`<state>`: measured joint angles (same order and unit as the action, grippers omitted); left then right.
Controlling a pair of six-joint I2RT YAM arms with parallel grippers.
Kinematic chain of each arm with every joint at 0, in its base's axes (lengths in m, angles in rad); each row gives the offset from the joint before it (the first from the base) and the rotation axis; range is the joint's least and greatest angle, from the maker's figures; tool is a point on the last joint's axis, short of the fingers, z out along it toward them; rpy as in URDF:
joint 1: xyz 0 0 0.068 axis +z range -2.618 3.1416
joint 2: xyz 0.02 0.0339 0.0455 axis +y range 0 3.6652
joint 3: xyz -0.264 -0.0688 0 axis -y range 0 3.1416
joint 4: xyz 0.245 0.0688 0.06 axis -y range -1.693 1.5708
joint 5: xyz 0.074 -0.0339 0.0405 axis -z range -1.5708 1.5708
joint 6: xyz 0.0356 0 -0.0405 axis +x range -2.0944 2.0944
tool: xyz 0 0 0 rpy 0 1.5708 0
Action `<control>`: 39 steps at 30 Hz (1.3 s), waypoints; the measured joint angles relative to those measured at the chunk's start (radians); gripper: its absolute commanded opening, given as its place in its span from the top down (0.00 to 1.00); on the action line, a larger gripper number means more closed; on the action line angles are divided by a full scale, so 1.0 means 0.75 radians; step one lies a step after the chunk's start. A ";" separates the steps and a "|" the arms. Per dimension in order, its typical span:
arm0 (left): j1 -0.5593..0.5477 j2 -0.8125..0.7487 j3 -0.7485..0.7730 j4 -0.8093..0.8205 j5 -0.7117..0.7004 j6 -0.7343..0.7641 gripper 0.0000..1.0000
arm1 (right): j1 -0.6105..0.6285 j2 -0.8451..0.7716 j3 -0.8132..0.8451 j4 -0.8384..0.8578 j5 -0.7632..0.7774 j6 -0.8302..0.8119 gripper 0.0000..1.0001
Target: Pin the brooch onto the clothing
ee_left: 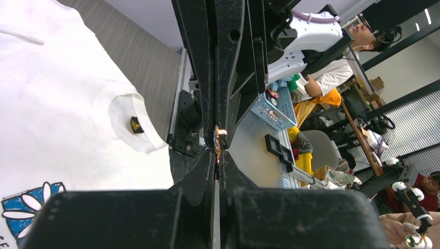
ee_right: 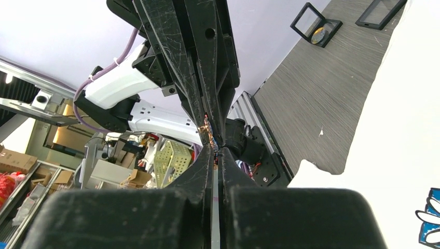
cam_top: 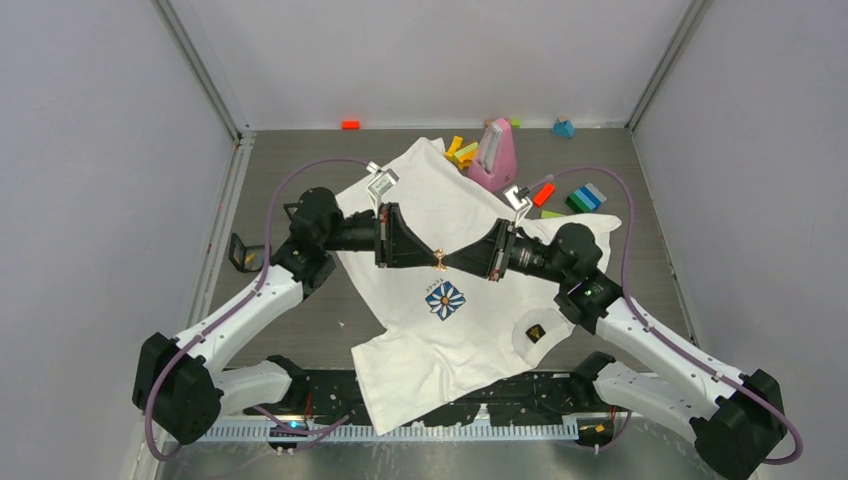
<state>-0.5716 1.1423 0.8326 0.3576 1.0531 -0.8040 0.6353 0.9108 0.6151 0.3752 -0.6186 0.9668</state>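
The clothing, a white T-shirt (cam_top: 440,200), lies spread on the table. Its blue-and-white daisy print (cam_top: 445,300) faces up and its black neck label (cam_top: 535,332) sits at the near right. Above the shirt's middle, both arms meet tip to tip at a small gold brooch (cam_top: 439,258). My left gripper (cam_top: 432,259) is shut on one side of the brooch (ee_left: 220,140). My right gripper (cam_top: 447,260) is shut on the other side of the brooch (ee_right: 207,129). Most of the brooch is hidden between the fingertips. It hangs well above the cloth.
A pink stand (cam_top: 497,152) and several coloured blocks (cam_top: 583,197) sit at the back right, beside the shirt. A red block (cam_top: 350,124) lies by the back wall. A small black frame case (cam_top: 243,252) stands left of the left arm.
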 measured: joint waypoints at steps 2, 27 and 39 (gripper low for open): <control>0.009 0.005 0.000 -0.007 -0.003 0.001 1.00 | -0.001 0.019 0.012 -0.009 -0.006 -0.006 0.94; 0.026 0.086 0.064 -0.332 -0.089 0.149 1.00 | 0.016 -0.042 0.004 -0.135 0.076 -0.064 0.35; 0.121 0.110 0.006 -0.419 -0.254 0.099 1.00 | 0.022 -0.267 0.026 -0.556 0.483 -0.183 0.04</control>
<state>-0.4812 1.2247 0.8371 0.0437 0.8627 -0.7300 0.6518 0.7109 0.6346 -0.0418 -0.2565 0.8299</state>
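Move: Both hands already pinch the brooch between their tips, finger to finger, at either side of it. From the left hand, the flower print on the clothing lies about 8 cm ahead, 1 cm to the right and roughly 28 cm below; the collar label is 1 cm ahead and some 20 cm to the right, at that same low level. From the right hand, the print is about 8 cm ahead, 1 cm to the right and 27 cm below. The right fingers let go of the brooch, opening from nearly shut to nearly full width; after sinking and rising about 2 cm, that hand backs off some 5 cm to the right, dropping again and swinging about 20 degrees clockwise. The left hand keeps its shut grip and carries the brooch down about 7 cm and forward 6 cm towards the print, its wrist turning counter-clockwise with a slight roll. ##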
